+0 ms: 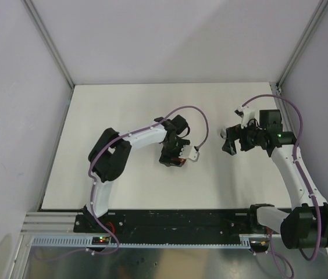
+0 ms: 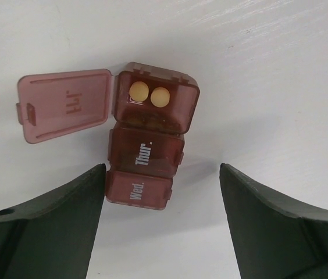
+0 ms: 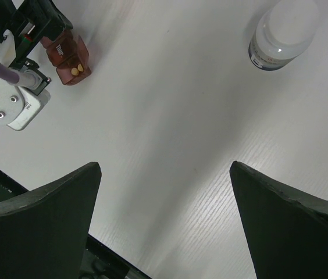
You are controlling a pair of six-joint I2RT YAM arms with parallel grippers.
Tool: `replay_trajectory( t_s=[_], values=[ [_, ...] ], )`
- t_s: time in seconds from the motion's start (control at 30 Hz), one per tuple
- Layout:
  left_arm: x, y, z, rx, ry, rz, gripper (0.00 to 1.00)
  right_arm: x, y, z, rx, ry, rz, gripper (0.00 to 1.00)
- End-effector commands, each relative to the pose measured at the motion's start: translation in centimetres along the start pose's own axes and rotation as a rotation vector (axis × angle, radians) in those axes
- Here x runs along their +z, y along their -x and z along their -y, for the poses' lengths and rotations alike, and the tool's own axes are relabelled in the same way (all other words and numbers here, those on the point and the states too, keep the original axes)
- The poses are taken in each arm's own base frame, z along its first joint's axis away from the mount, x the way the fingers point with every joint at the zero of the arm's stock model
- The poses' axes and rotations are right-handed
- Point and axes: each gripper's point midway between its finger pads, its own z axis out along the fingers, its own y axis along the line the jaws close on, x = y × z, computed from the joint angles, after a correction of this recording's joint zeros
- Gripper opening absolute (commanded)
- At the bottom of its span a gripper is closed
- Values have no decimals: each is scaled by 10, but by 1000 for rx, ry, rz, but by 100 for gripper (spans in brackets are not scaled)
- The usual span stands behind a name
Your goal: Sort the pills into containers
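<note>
The containers are one dark red pill box, a strip of three compartments lying on the white table. Its far compartment has its lid swung open to the left, and two yellow pills lie inside. The "Thur." and "Wed." compartments are shut. My left gripper is open and straddles the near end of the box; its left finger is against the "Wed." compartment and the right finger stands well apart. My right gripper is open above bare table, to the right of the pill box.
A small round white-capped bottle stands on the table beyond the right gripper. In the top view the left gripper sits mid-table and the right gripper hovers to its right. Grey walls enclose the table on three sides.
</note>
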Motion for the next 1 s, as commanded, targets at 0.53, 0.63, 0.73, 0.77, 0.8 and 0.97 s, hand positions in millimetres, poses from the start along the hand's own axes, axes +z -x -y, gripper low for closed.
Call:
replay_trajectory(
  t_s=[0.53, 0.63, 0.73, 0.77, 0.8, 0.97],
  values=[
    [-13, 3, 1, -184, 80, 11, 68, 0, 7, -6, 4, 39, 33, 100],
    [-12, 3, -1, -191, 95, 17, 64, 0, 6, -7, 4, 46, 31, 99],
    [-12, 2, 1, -194, 103, 20, 59, -1, 7, -10, 1, 58, 38, 99],
    [-12, 2, 1, -196, 106, 21, 58, -1, 8, -10, 0, 59, 42, 99],
    [-12, 1, 1, -198, 110, 23, 55, -2, 9, -11, 0, 61, 46, 99],
    [-16, 2, 4, -212, 121, 37, 41, -2, 13, -13, 17, 70, 62, 99]
  ],
)
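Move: Just right of the left hand is the pill box, its middle some 3 cm to the right and 1 cm below, with the Wed. end already between the open fingers, nearer the forward one. The Fri. compartment with two pills is about 5 cm right and 1 cm back; its open lid is 5 cm right, 3 cm ahead. The white bottle stands roughly 20 cm right, 10 cm ahead. From the right hand the box is about 16 cm left, 1 cm ahead, 16 cm below. Turning counter-clockwise by about 10 degrees, the left hand eases roughly 1 cm back and to its left, sinking slightly, and narrows its wide-open fingers to about half. At the end the pads pinch the Wed. end of the pill box from both sides, lined up with its long axis. ##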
